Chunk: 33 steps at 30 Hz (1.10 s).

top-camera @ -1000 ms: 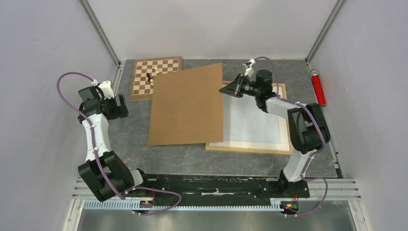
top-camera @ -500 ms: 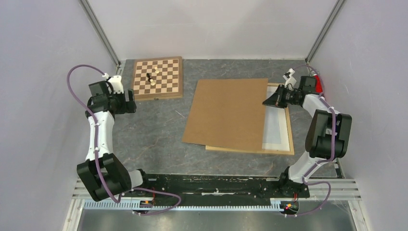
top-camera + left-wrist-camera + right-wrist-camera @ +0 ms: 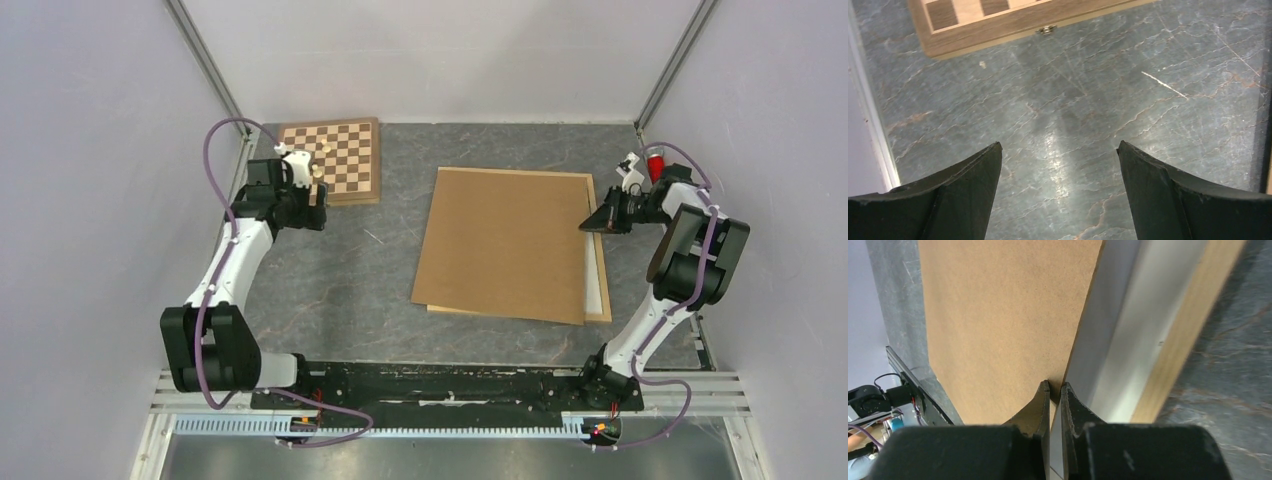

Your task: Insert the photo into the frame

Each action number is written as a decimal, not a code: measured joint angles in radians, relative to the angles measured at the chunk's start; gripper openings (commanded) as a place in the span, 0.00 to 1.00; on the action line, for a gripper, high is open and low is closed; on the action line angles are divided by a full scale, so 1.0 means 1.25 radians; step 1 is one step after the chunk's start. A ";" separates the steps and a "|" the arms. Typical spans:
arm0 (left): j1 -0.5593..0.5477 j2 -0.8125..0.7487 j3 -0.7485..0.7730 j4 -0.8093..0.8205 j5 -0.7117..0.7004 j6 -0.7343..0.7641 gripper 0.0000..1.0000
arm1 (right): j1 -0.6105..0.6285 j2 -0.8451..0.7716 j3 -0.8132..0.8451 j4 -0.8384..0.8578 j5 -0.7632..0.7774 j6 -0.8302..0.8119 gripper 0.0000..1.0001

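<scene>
The frame (image 3: 605,303) lies flat at the right of the table, and only its light wood right rail, a thin strip of its far rail and a bit of its near edge show. A brown backing board (image 3: 500,245) covers nearly all of it. My right gripper (image 3: 594,222) is shut on that board's right edge, its jaws pinching the thin edge in the right wrist view (image 3: 1053,387). Beside the board there, a white strip (image 3: 1143,315) and the frame's wood rail (image 3: 1193,330) show. The photo is hidden. My left gripper (image 3: 1059,145) stands open over bare table just in front of the chessboard (image 3: 998,25).
The chessboard (image 3: 345,150) with a few pieces sits at the back left, partly under my left arm (image 3: 240,250). A red cylinder (image 3: 655,163) lies by the right wall behind my right wrist. Walls close in on both sides.
My right gripper has carried the backing board to the right until it lies over the frame. My left arm has swung toward the chessboard's near edge.
</scene>
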 measured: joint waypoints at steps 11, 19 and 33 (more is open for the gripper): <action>-0.140 0.079 0.028 0.038 -0.045 -0.038 0.91 | -0.025 0.111 0.194 -0.079 0.014 -0.069 0.00; -0.179 0.112 0.044 0.053 -0.060 -0.048 0.91 | -0.026 0.132 0.232 -0.098 0.028 -0.102 0.00; -0.216 0.136 0.053 0.060 -0.074 -0.049 0.91 | -0.026 0.132 0.232 -0.126 0.059 -0.193 0.00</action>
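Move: The right hand, already holding the brown backing board by its right edge, has the frame's middle about 17 cm to its left and 4 cm back, some 4 cm below; the frame's right rail is roughly 5 cm to its right and 5 cm back. The red flashlight lies about 21 cm to its right, 12 cm ahead. The frame's left rail is some 26 cm right of the empty left hand, 6 cm back and 12 cm below; the chessboard is about 14 cm straight ahead. Still pinching the backing board's right edge, the right hand drags it about 5 cm to the right, towards the frame's right rail, and 4–5 cm forward before easing back about 1 cm, while its wrist turns some 10 degrees. The open left hand swings about 9 cm right towards the frame's left rail, slightly forward and down, touching nothing. ##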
